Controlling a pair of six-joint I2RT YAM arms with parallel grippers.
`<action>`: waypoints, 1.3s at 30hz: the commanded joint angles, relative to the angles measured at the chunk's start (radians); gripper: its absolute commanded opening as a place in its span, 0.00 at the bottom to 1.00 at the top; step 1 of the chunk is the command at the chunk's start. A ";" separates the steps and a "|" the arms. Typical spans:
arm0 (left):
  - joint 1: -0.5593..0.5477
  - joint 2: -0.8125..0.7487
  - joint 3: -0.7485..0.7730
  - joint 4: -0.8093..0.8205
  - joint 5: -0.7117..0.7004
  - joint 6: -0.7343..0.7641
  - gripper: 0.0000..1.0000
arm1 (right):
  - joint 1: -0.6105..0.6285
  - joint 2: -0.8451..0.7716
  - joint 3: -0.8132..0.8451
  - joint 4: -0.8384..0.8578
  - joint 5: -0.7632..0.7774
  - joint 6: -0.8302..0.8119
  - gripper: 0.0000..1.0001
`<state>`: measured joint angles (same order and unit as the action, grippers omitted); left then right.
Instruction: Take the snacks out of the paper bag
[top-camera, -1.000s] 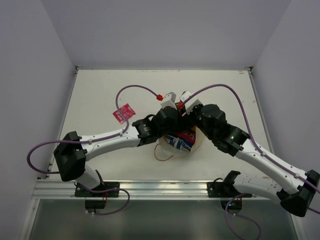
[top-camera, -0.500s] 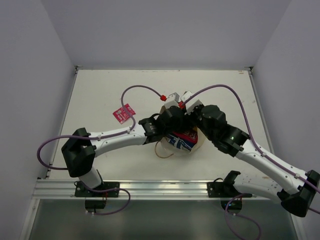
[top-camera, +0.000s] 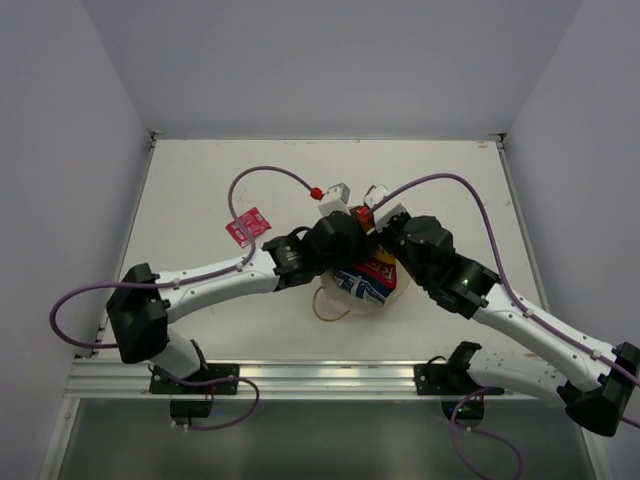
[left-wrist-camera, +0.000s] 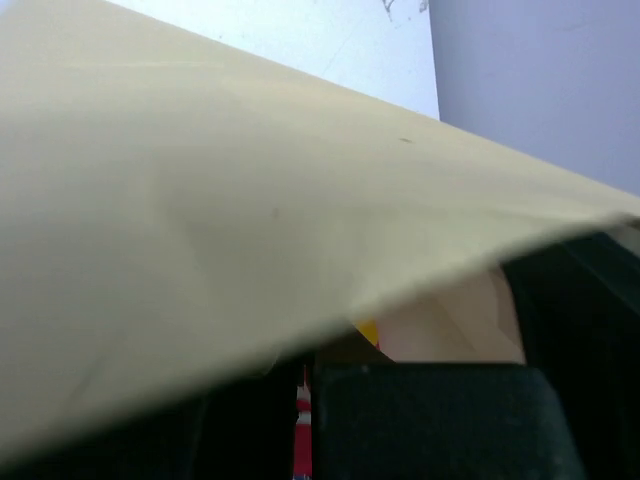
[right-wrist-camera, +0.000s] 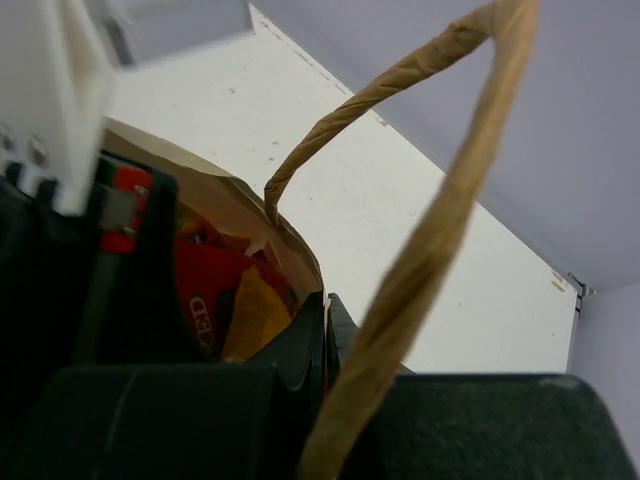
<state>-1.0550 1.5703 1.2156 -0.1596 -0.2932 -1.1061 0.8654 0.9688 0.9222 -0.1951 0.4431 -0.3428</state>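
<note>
The tan paper bag (top-camera: 393, 290) stands at the table's centre, and both arms meet over it. A blue, white and red snack (top-camera: 362, 283) shows in its mouth. My left gripper (left-wrist-camera: 304, 425) reaches inside the bag. It is shut on the thin edge of a yellow snack packet (left-wrist-camera: 303, 440), with the bag's wall (left-wrist-camera: 220, 230) close above. My right gripper (right-wrist-camera: 325, 335) is shut on the bag's rim (right-wrist-camera: 300, 262), beside a twisted-cord handle (right-wrist-camera: 430, 250). Red and yellow snacks (right-wrist-camera: 215, 290) lie inside. A small pink packet (top-camera: 247, 226) rests on the table to the left.
Grey walls enclose the white table (top-camera: 200, 180) at the back and both sides. A metal rail (top-camera: 320, 375) runs along the near edge. Purple cables (top-camera: 270, 175) loop above both wrists. A second cord handle (top-camera: 325, 305) lies on the table by the bag.
My left jaws have shut on a packet edge inside the bag, and the left arm's elbow has swung back leftward. The right gripper keeps its hold on the rim.
</note>
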 joint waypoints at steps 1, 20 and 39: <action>0.000 -0.143 -0.011 -0.043 -0.080 0.060 0.00 | 0.007 -0.039 -0.014 0.141 0.031 0.002 0.00; 0.364 -0.529 -0.047 -0.160 -0.106 0.432 0.00 | -0.045 -0.070 -0.046 0.135 0.157 0.004 0.00; 0.533 -0.219 -0.591 0.506 0.215 0.402 0.08 | -0.046 -0.105 -0.051 0.057 0.118 0.074 0.00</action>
<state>-0.5247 1.3350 0.6933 0.1780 -0.0956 -0.6865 0.8234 0.8883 0.8612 -0.1822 0.5579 -0.2943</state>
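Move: The left hand is inside the paper bag's mouth with the yellow packet already pinched. Its clear patch of table lies about 13 cm ahead, 17 cm to the left and some 18 cm below; the pink packet lies around 16 cm ahead, 28 cm left, at table height. The bag's middle is about 2 cm left, 1 cm ahead and 10 cm below. From the right hand, holding the rim, the bag's middle is roughly 2 cm back, 2 cm left and 18 cm below; that patch is 10 cm ahead, 20 cm left, 27 cm below. Up and leftward first, the left hand draws the pinched yellow packet out of the bag, rising about 15 cm as its fingertips tip up and swing counter-clockwise; it then goes forward and sinks some 22 cm towards the bare table between bag and pink packet, fingers still shut. The right hand keeps its pinch on the rim, easing slightly right and turning a little clockwise. ##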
